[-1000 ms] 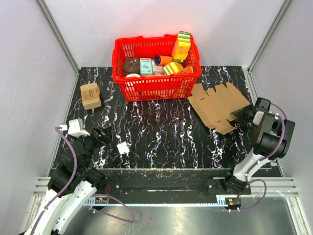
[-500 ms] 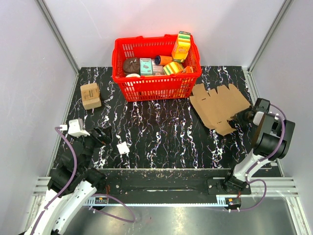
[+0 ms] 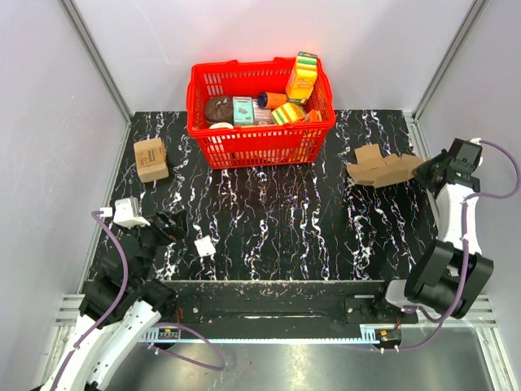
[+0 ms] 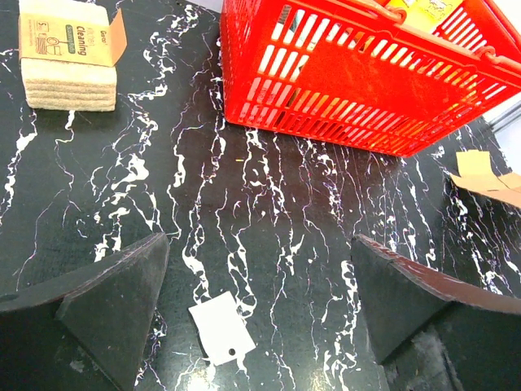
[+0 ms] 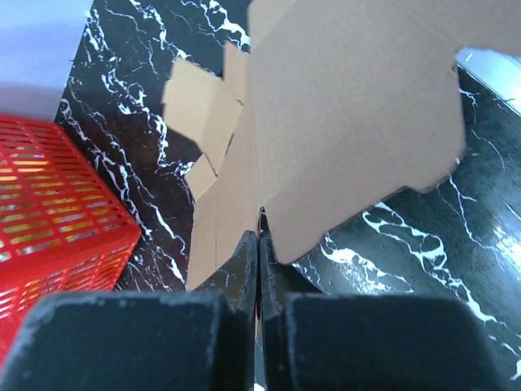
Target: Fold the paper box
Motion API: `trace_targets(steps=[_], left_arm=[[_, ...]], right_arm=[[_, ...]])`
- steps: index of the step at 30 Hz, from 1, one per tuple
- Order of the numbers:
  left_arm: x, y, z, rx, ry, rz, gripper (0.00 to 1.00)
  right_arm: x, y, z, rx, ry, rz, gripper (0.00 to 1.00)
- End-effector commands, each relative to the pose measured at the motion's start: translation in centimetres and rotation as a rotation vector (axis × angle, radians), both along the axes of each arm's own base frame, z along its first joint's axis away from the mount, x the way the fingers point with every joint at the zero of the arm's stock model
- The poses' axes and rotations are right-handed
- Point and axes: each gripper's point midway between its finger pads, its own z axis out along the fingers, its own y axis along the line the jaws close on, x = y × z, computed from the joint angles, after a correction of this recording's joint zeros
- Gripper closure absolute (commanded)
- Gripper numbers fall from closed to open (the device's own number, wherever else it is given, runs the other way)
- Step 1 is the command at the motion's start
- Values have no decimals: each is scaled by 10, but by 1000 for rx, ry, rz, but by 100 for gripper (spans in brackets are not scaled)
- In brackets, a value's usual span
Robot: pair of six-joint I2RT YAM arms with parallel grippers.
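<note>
The paper box (image 3: 381, 167), plain brown cardboard with notched flaps, hangs tilted off the table at the right, past the basket's right end. My right gripper (image 3: 429, 169) is shut on its right edge. In the right wrist view the fingers (image 5: 259, 236) pinch the sheet (image 5: 350, 122) where two panels meet, one panel standing up on the right and the rest dropping away to the left. A corner of the paper box (image 4: 488, 175) shows at the right edge of the left wrist view. My left gripper (image 3: 167, 224) stays open well above the table at the left (image 4: 259, 252), holding nothing.
A red basket (image 3: 260, 145) full of printed packages stands at the back centre. A small tan printed box (image 3: 151, 158) sits at the far left. A white tag (image 3: 204, 246) lies below my left gripper.
My right gripper closed on the cardboard's right edge, then swung back and to the right. The sheet came up from lying flat and moved with it. The left arm stayed still.
</note>
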Motion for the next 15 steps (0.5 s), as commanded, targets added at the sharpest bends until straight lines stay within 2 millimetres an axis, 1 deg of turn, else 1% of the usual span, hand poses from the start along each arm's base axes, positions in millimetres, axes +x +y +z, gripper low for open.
trace_targets(steps=[1,3,4,5,6,7,8,9,11,12,14,15], left_arm=[[2,-7,9,-5,-39,-38,1],[3,-10,9,-1,-35,-49,1],[3,-10,10,-3,-37,-52,1],[3,-12,9,-1,-34,-60,1],[3,-13,9,-1,-33,-63,1],[3,-13,10,0,-34,-65,1],[3,-13,10,-1,-35,-67,1],[3,-14,10,-2,-35,-70,1],[3,-14,9,-3,-36,-74,1],[3,-15,10,-3,-39,-76,1],[2,-16,10,-4,-39,-83,1],[2,-17,10,-3,-39,-87,1]], right_arm=[[-25,10,21,-15,33,10,100],[-29,14,32,-19,28,28,100],[-31,17,44,-25,16,48,100],[-33,20,48,-24,16,61,100],[-31,22,62,-35,-4,77,100],[-36,29,63,-27,19,116,100],[-37,34,67,-24,23,143,100],[-40,42,77,-14,26,178,100],[-44,49,83,-26,36,230,100],[-47,58,89,-12,34,271,100],[-51,67,97,-15,22,327,99],[-55,75,102,-6,17,370,99]])
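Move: The right hand already holds the paper box blank by its near right edge; the blank's middle lies about 10 cm left of that hand, 3 cm ahead and 9 cm lower. The red basket's middle is roughly 50 cm to the left and 20 cm farther out, while the side rail runs some 12 cm to the right, level with the hand. From the idle left hand, the blank's middle is about 64 cm to the right, 21 cm ahead and 14 cm below. Keep the right fingers shut on the blank's edge and lift it about 8 cm, drawing back some 3 cm, mostly at the start. As the hand rises, carry it about 4 cm left, away from the side rail and towards the middle of the table, turning the wrist roughly 10 degrees counter-clockwise. ##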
